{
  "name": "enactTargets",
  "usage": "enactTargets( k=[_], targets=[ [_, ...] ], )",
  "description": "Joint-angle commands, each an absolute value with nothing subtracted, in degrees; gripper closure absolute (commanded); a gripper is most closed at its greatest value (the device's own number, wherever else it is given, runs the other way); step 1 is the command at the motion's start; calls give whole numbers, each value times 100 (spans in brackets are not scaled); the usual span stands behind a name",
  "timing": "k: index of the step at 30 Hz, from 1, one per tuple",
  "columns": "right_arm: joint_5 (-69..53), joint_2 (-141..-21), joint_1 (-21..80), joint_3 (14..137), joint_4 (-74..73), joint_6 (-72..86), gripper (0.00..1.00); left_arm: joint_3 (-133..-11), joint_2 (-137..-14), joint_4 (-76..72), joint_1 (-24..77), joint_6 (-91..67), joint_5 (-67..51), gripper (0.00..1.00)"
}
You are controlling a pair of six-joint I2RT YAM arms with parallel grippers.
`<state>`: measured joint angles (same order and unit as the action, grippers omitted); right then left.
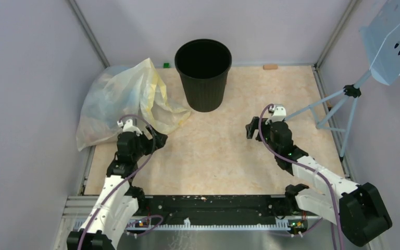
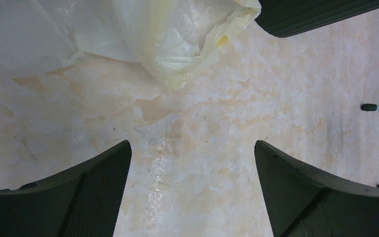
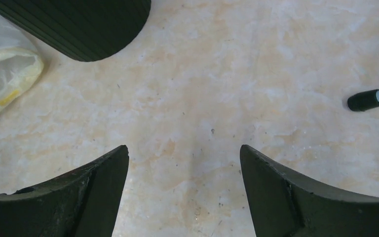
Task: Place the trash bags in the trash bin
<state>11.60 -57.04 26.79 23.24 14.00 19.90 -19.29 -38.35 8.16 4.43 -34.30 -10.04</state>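
The round black ribbed trash bin (image 1: 203, 78) stands upright and looks empty at the back middle of the table. Its wall also shows in the left wrist view (image 2: 316, 15) and the right wrist view (image 3: 79, 24). The thin blue trash bag does not show plainly. Only a faint bluish patch shows through the large clear yellowish bag (image 1: 120, 99), which lies left of the bin. My left gripper (image 1: 159, 139) is open and empty just in front of that bag's near edge (image 2: 177, 44). My right gripper (image 1: 251, 127) is open and empty over bare table, to the right front of the bin.
A tripod (image 1: 338, 104) carrying a pale blue perforated panel (image 1: 396, 41) stands at the right edge; one foot shows in the right wrist view (image 3: 362, 100). A small green object (image 1: 166, 65) and a tan one (image 1: 270, 66) lie by the back wall.
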Motion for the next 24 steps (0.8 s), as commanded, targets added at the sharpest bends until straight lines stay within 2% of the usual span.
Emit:
enactTargets(
  k=[1, 12, 24],
  targets=[
    [1413, -5628, 2692, 2203, 1732, 1877, 18, -2018, -3828, 694, 439, -3366, -961, 1],
    [1569, -5617, 2686, 2064, 1723, 2020, 19, -2375, -3646, 1103, 439, -3637, -832, 1],
    [1606, -5590, 2689, 2064, 1653, 2041, 19, -4006, -4005, 1971, 439, -3790, -453, 1]
  ],
)
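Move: The trash bag slumps ahead and to the left of the left hand, its middle about 15 cm forward and 12 cm left, roughly level in height. Its yellow-edged mouth lies about 13 cm ahead, 5 cm to the hand's right and some 8 cm below; the trash bin stands about 22 cm ahead and 17 cm right. From the right hand the bag is some 11 cm ahead and 47 cm left. Beside the near edge of the trash bag, still untouched, the left hand waits briefly and then lifts ever faster, about 8 cm almost straight up, fingers kept wide open and the wrist tipping up and turning left by only some 5 degrees each. The empty right hand settles early, a centimetre or so down and to its right, then stays, away from the bin. ##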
